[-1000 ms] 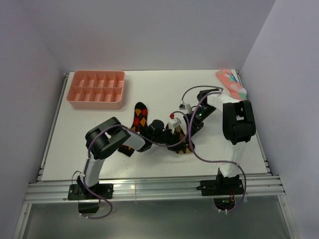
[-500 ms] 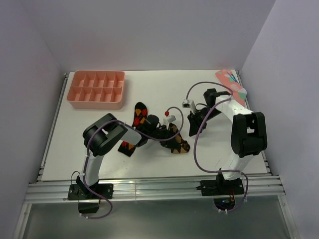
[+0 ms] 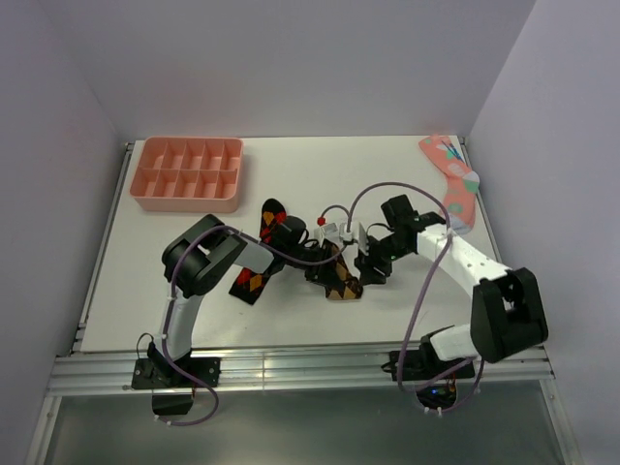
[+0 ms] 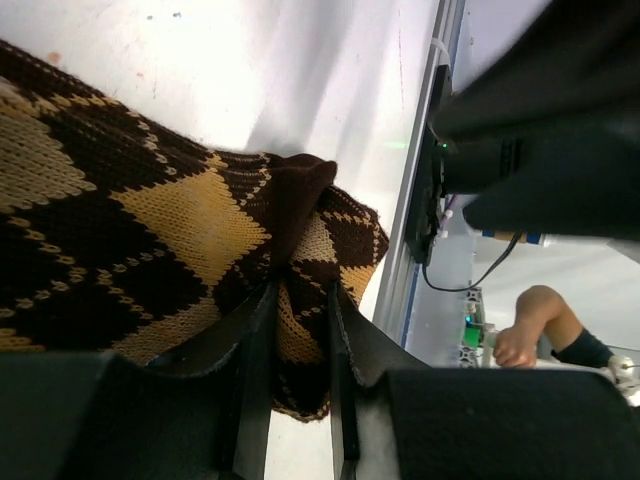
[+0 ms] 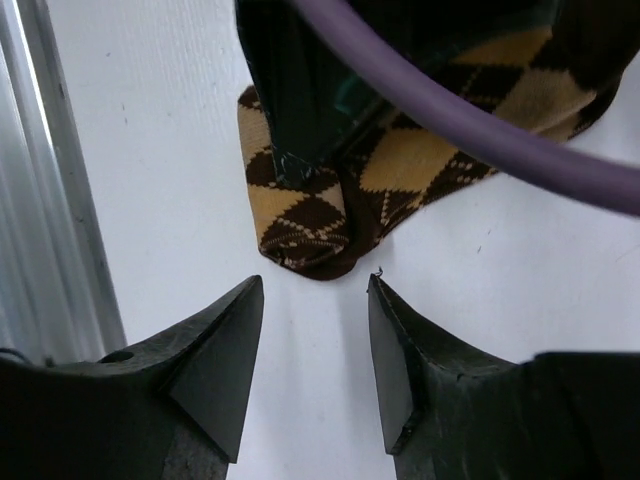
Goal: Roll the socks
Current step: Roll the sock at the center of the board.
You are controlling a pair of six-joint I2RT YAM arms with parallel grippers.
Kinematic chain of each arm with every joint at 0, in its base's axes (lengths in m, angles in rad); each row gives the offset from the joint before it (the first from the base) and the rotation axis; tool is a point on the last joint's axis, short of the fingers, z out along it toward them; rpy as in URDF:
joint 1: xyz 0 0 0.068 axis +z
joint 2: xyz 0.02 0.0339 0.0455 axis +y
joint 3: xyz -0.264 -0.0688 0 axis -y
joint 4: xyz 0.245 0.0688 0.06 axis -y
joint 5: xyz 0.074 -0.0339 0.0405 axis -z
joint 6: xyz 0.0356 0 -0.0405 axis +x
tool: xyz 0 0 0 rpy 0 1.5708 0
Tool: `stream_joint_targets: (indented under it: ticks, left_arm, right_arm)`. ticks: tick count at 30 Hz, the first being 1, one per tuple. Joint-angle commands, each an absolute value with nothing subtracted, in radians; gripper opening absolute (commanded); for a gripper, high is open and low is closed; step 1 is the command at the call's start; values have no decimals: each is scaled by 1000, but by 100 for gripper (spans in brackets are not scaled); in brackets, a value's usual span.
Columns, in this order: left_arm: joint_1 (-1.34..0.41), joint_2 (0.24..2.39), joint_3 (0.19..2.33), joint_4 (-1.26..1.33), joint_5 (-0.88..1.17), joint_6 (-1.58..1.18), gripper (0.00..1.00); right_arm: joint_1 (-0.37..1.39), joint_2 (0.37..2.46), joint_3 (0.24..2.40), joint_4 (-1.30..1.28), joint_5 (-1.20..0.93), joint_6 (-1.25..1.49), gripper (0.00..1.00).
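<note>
Two dark argyle socks lie mid-table. The sock with red and orange diamonds stretches under my left forearm. The sock with tan diamonds is bunched to its right. My left gripper is shut on a fold of the tan sock; the knit fills the narrow gap at the left gripper. My right gripper stands open just right of that sock. In the right wrist view the tan sock's end lies a little beyond the right gripper, with bare table between its fingers.
A pink compartment tray sits at the back left. A pink sock with teal and white marks lies at the back right corner. Purple cables loop over the socks. The metal rail runs along the near edge.
My right gripper has let go and risen a little beside the tan sock, its jaws wider. The left gripper has kept its hold and drawn the tan sock slightly left.
</note>
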State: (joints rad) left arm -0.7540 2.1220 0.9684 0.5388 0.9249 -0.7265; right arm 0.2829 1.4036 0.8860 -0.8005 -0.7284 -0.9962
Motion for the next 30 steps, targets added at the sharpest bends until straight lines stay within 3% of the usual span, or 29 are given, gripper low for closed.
stream_joint_targets:
  ticks: [1, 30]
  left_arm:
    - [-755, 2215, 905, 252, 835, -690, 0]
    - [-746, 2246, 896, 276, 876, -726, 0]
  right_arm:
    - [356, 1319, 822, -638, -654, -970, 54]
    - [660, 1270, 637, -433, -436, -930, 56]
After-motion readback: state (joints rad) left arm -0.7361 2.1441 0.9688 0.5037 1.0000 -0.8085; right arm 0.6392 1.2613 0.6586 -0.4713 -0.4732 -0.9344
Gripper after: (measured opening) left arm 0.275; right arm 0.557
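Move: The folded end of the brown argyle sock, at the board's center, lies about 7 cm to the right hand's left, 4 cm back and some 6 cm below it. The left hand already pinches this sock, with the folded end about 2 cm to its right and 1 cm back. From the right hand, the red argyle sock is roughly 28 cm left and 5 cm ahead, the coral sock about 21 cm right and 22 cm ahead, both some 7 cm below. The sock's folded end is kept pinched in the left fingers, which ease back and left about a centimetre and roll slightly. Towards it comes the right hand with open fingers, first going back, left and down together, then on to the left at nearly level height, some 6 cm in all, its wrist turning about 20 degrees. Whether it touches the sock can't be seen. ##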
